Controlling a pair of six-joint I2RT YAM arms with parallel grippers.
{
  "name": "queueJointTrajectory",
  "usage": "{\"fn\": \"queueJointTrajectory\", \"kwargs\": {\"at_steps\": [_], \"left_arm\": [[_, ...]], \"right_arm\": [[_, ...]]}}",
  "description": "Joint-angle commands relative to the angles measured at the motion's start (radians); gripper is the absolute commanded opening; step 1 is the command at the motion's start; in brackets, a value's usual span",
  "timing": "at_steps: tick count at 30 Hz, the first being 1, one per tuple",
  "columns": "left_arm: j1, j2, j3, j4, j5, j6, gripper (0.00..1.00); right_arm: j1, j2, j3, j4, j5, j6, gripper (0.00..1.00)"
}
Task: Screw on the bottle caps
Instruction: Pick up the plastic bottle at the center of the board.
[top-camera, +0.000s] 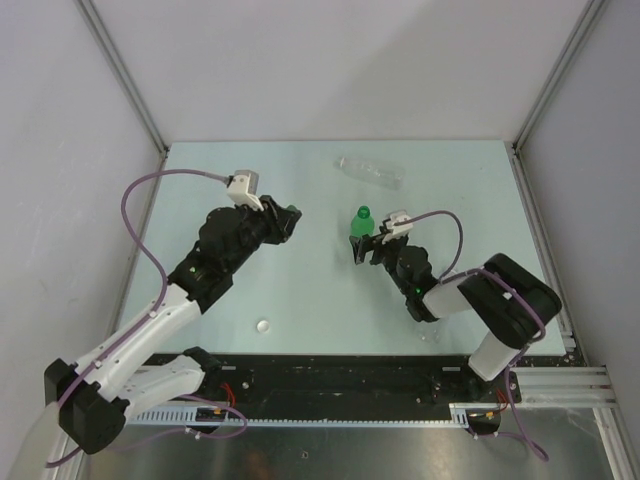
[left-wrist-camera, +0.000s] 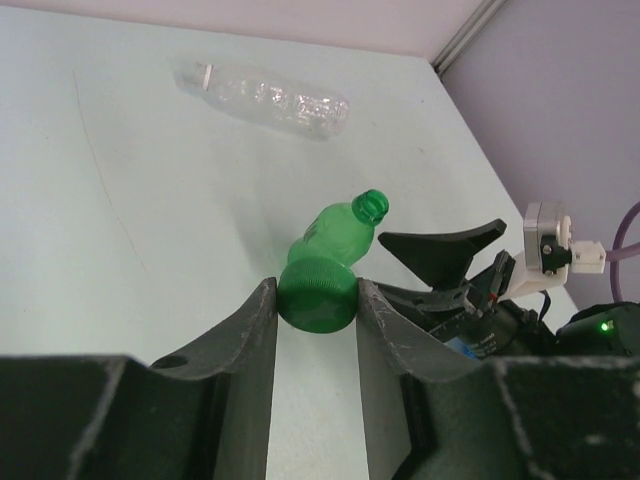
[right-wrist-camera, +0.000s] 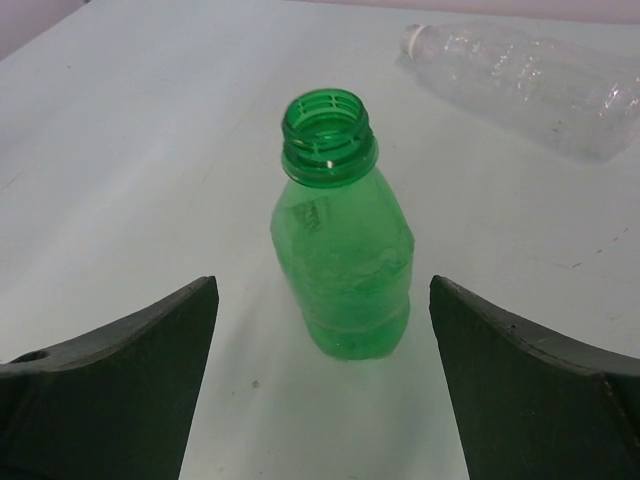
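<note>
The translucent green bottle (top-camera: 361, 226) stands upright mid-table with its neck open; it also shows in the right wrist view (right-wrist-camera: 345, 260) and the left wrist view (left-wrist-camera: 335, 232). My left gripper (top-camera: 287, 214) is shut on the green cap (left-wrist-camera: 318, 295), held above the table to the left of the bottle. My right gripper (top-camera: 373, 246) is open, its fingertips just short of the bottle. The clear unlabelled bottle (top-camera: 370, 172) lies on its side at the back. One white cap (top-camera: 263, 325) lies near the front.
The clear bottle (right-wrist-camera: 520, 75) shows white at its neck end. A small clear thing (top-camera: 430, 336) lies by the right arm near the front edge; I cannot tell what it is. Grey walls and metal rails enclose the table (top-camera: 300, 290).
</note>
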Motion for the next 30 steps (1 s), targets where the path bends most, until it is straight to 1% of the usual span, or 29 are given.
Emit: {"fn": "queueJointTrajectory", "kwargs": {"at_steps": [1,4,9,15,24,27,30], "left_arm": [[0.003,-0.049,-0.026,0.016,-0.027,0.042,0.24],[0.004,-0.051,-0.030,0.016,-0.029,0.054,0.24],[0.005,-0.053,-0.026,0.016,-0.016,0.057,0.24],[0.003,-0.063,-0.031,0.017,-0.011,0.058,0.24],[0.004,-0.081,-0.031,0.019,0.005,0.072,0.25],[0.003,-0.080,-0.028,0.022,0.008,0.080,0.25],[0.004,-0.079,-0.025,0.023,0.009,0.089,0.25]], "right_arm": [[0.007,0.086,-0.005,0.225,0.058,0.010,0.90],[0.008,0.147,-0.005,0.313,0.060,-0.001,0.90],[0.010,0.162,0.015,0.305,0.066,0.020,0.88],[0.027,0.206,0.046,0.240,0.073,0.120,0.88],[0.023,0.274,0.136,0.117,0.100,0.179,0.90],[0.016,0.290,0.171,0.057,0.118,0.203,0.93],[0.021,0.308,0.232,-0.052,0.156,0.203,0.94]]}}
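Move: The green bottle stands open-mouthed in front of the right hand's wide fingers, its middle about 6 cm ahead, 2 cm to the left and 4 cm lower. The clear bottle lies some 20 cm beyond the green bottle and 3 cm to its right; the blue-label bottle is about 15 cm to the right hand's right and 9 cm back. From the left hand, which holds the green cap, the green bottle is roughly 11 cm ahead, 13 cm right and 20 cm down. The right finger comes up against the green bottle's right side as the right hand brings its open jaws around the body. The hand first sinks some 4 cm, then eases forward and left, about 3 cm each way, with the fingers tipping slightly down and the hand's left side rising a little. The fingers stay wide open, not yet closing. ##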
